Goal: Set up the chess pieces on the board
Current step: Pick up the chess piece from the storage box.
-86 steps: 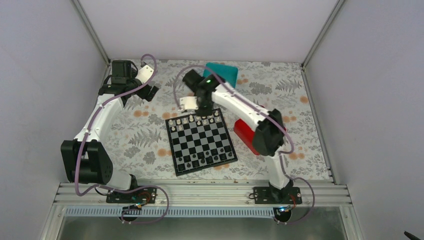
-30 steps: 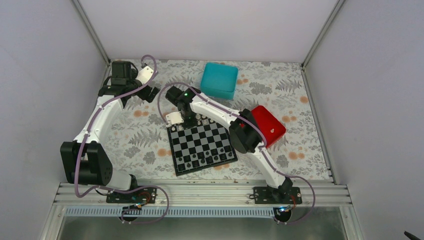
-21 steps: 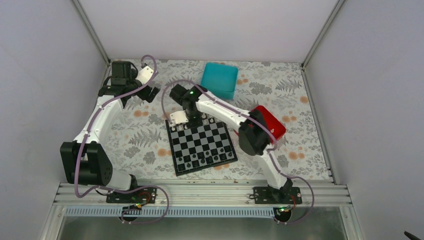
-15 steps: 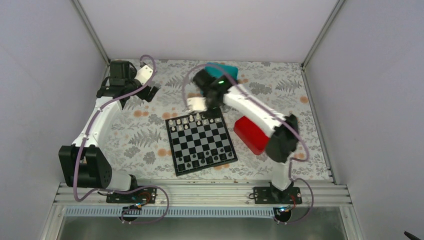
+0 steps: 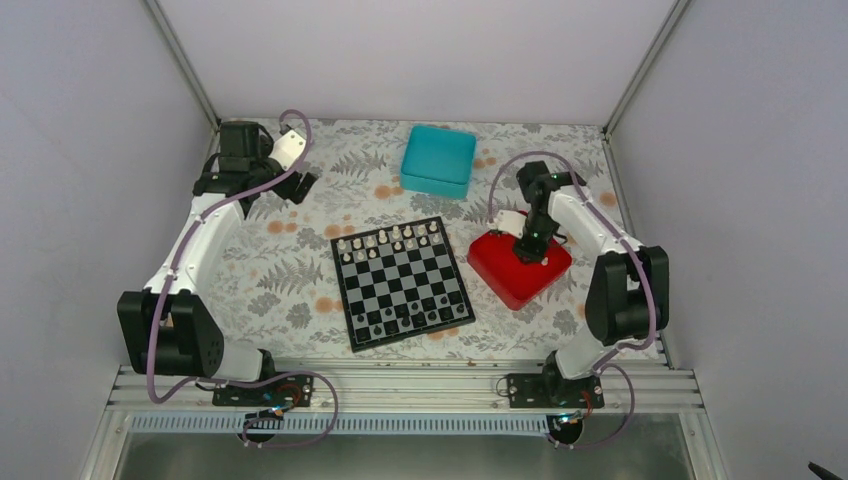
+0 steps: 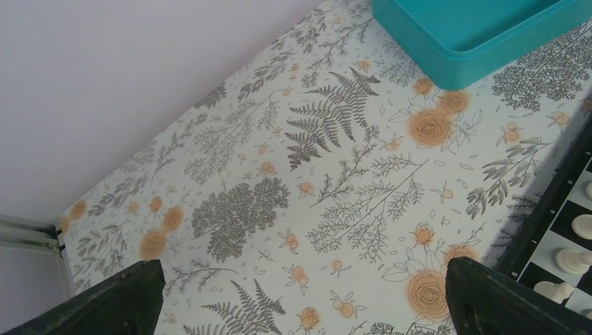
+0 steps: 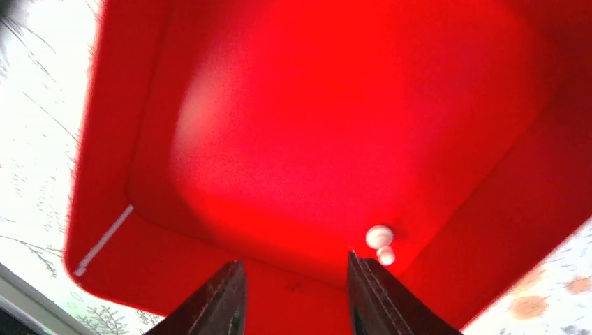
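Observation:
The board (image 5: 402, 282) lies mid-table, with a row of white chess pieces (image 5: 390, 238) along its far edge and dark pieces along its near edge. My right gripper (image 5: 530, 248) hangs over the red tray (image 5: 508, 285). In the right wrist view this gripper (image 7: 293, 293) is open and holds nothing. One white piece (image 7: 380, 241) lies on the tray floor (image 7: 335, 125), just beside the right finger. My left gripper (image 5: 300, 185) is wide open over the bare cloth at the far left. The left wrist view shows the board's corner (image 6: 551, 209) with white pieces (image 6: 583, 225).
A teal box (image 5: 438, 160) stands behind the board and also shows at the top of the left wrist view (image 6: 475, 35). Grey walls enclose the flowered tablecloth on three sides. The arm bases and a metal rail run along the near edge.
My right arm has swung from the board's far row to the right and now sits over the red tray, its jaws wider apart. The left arm has stayed put.

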You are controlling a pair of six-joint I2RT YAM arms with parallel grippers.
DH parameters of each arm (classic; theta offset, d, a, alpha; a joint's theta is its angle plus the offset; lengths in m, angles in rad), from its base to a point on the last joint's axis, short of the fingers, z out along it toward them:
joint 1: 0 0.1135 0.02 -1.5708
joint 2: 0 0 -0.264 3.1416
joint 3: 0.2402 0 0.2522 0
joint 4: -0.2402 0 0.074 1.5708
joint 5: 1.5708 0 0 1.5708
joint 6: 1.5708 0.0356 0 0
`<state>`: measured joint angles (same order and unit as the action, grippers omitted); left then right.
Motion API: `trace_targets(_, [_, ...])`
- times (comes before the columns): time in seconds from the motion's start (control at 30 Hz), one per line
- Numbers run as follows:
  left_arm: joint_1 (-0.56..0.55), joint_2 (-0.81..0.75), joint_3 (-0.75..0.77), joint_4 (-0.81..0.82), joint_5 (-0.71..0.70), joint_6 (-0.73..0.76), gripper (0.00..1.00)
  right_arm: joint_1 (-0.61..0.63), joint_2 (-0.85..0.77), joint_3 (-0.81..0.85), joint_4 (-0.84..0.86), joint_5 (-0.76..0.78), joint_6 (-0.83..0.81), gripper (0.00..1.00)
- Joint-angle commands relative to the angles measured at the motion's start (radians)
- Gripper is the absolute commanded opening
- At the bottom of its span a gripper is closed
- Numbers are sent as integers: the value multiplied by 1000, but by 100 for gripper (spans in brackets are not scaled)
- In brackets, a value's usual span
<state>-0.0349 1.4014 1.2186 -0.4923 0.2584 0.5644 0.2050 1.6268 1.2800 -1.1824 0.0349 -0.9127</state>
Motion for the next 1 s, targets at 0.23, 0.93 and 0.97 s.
trace_targets(0.23, [3, 16, 9, 24, 8, -8, 100, -129, 30, -108, 174, 148, 16, 41])
trace_targets(0.93, [3, 20, -4, 18, 19, -5, 100, -180, 160, -100, 181, 104, 16, 36])
trace_targets(0.97, [3, 21, -5, 19, 18, -5, 100, -180, 162, -100, 181, 97, 17, 35])
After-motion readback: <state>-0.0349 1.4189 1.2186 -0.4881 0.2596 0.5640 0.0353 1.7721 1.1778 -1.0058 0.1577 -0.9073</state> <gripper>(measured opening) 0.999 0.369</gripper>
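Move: The last white chess piece stands in the red storage box, about 7 cm to the right of the right hand, 2 cm ahead and some 8 cm below it. The box's middle lies roughly 1 cm left and 1 cm ahead, while the chessboard's centre is about 25 cm left and 4 cm back. From the idle left hand the piece is some 56 cm right, 12 cm back and 21 cm below. Sideways to the right and down goes the right hand, about 7 cm across to come over the chess piece near the box's right-hand corner, then mostly straight down, slowing, for some 6 cm of sinking in all. Meanwhile the wrist turns about 10 degrees clockwise and the tips swing slightly rightward; the fingers stay partly open around the piece's head, with no contact to be seen. ##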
